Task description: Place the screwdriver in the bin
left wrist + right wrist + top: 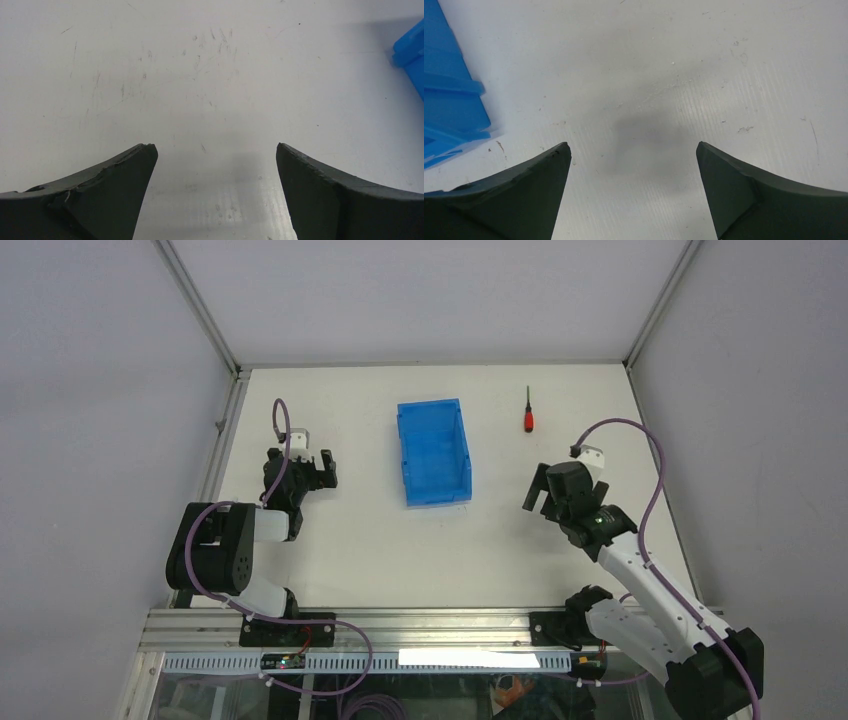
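The small screwdriver (pixel 528 412), red handle and thin dark shaft, lies on the white table at the back right, shaft pointing away from me. The blue bin (pixel 434 451) stands empty in the middle of the table; a corner shows in the left wrist view (pixel 411 52) and an end in the right wrist view (pixel 449 100). My right gripper (pixel 555 490) is open and empty, right of the bin and nearer to me than the screwdriver; its fingers (pixel 524 190) frame bare table. My left gripper (pixel 318 468) is open and empty, left of the bin.
Grey walls with metal corner posts (pixel 200 310) enclose the table on three sides. A metal rail (pixel 400 625) runs along the near edge by the arm bases. Purple cables (pixel 655 480) loop off both arms.
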Controlling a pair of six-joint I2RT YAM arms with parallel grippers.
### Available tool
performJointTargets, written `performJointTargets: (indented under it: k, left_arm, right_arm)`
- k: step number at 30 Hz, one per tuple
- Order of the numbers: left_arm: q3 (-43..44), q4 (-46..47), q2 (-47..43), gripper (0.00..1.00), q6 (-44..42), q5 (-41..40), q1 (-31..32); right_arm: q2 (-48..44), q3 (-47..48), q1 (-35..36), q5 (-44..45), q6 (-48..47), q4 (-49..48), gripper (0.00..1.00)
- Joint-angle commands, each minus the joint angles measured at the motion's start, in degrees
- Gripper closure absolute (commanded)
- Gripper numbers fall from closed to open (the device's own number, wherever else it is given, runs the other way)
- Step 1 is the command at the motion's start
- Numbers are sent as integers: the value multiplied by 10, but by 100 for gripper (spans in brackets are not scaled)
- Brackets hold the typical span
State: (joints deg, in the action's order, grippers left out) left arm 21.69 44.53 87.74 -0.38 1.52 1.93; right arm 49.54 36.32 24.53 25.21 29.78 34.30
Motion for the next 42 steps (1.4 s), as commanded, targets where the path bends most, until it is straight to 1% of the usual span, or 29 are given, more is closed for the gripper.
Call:
performJointTargets:
  k: [1, 6, 10, 12, 15, 17, 18, 24, 25, 30, 36, 38, 39, 40, 41, 42]
  left_arm:
    - [3, 15, -14, 1, 10, -2, 5]
    - [3, 15, -13, 1, 10, -2, 5]
    - [3, 15, -14, 1, 10, -2, 4]
    - [3, 15, -14, 1, 10, -2, 4]
    - [3, 15, -14, 1, 10, -2, 5]
    - [3, 15, -14, 1, 10, -2, 5]
    - [3, 16, -14, 1, 10, -2, 5]
    - [3, 15, -14, 1, 10, -2, 4]
    - [3, 15, -14, 1, 10, -2, 5]
    - [3, 15, -13, 1, 10, -2, 5]
    - [3, 15, -14, 1, 10, -2, 4]
    - [3, 15, -14, 1, 10, -2, 4]
    - [3, 15, -14, 1, 10, -2, 5]
    - [3, 15, -14, 1, 10, -1, 5]
    - [3, 15, -14, 1, 10, -2, 5]
    - [3, 15, -13, 1, 10, -1, 5]
  right_arm:
    - [-4, 6, 3, 21, 14, -3, 1]
    - [33, 55, 3, 19, 0, 2, 1]
    - [108, 156, 1, 26, -37, 0, 1]
    - [173, 216, -13, 18, -63, 0, 1]
    - [275, 325, -61, -35, -91, 14, 1]
    - [351, 402, -92, -43, -103, 36, 1]
    - [387, 456, -107, -44, -110, 50, 1]
    - [606, 667, -137, -54, -154, 116, 1]
    - [647, 692, -139, -61, -160, 122, 1]
    - [772, 796, -149, -115, -171, 136, 1]
    - [884, 906, -159, -131, -172, 167, 1]
    - [905, 917, -163, -137, -168, 171, 7]
    - [912, 915, -165, -145, -165, 171, 14]
    - [916, 913, -167, -149, -161, 170, 27]
    - [916, 908, -166, -156, -160, 168, 34]
    - [916, 904, -167, -161, -160, 166, 51]
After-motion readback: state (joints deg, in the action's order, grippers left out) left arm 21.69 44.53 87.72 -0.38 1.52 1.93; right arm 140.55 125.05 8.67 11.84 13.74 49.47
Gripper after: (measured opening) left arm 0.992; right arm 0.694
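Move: The screwdriver lies some 32 cm ahead of the right hand, only about 1 cm to its left and roughly 10 cm below, with its red handle end nearest the robot. The blue bin stands about 16 cm ahead of that hand, 24 cm to its left, its middle some 7 cm lower. From the left hand the screwdriver is about 18 cm ahead, 51 cm to the right and 3 cm down. Swing the open right gripper forward about 30 cm in an arch to the screwdriver's handle, rising some 9 cm on the way out, then dropping about 17 cm over it. Tip the fingers some 20 degrees further down as you sink, and at the bottom start closing them with one finger on each side of the handle. ##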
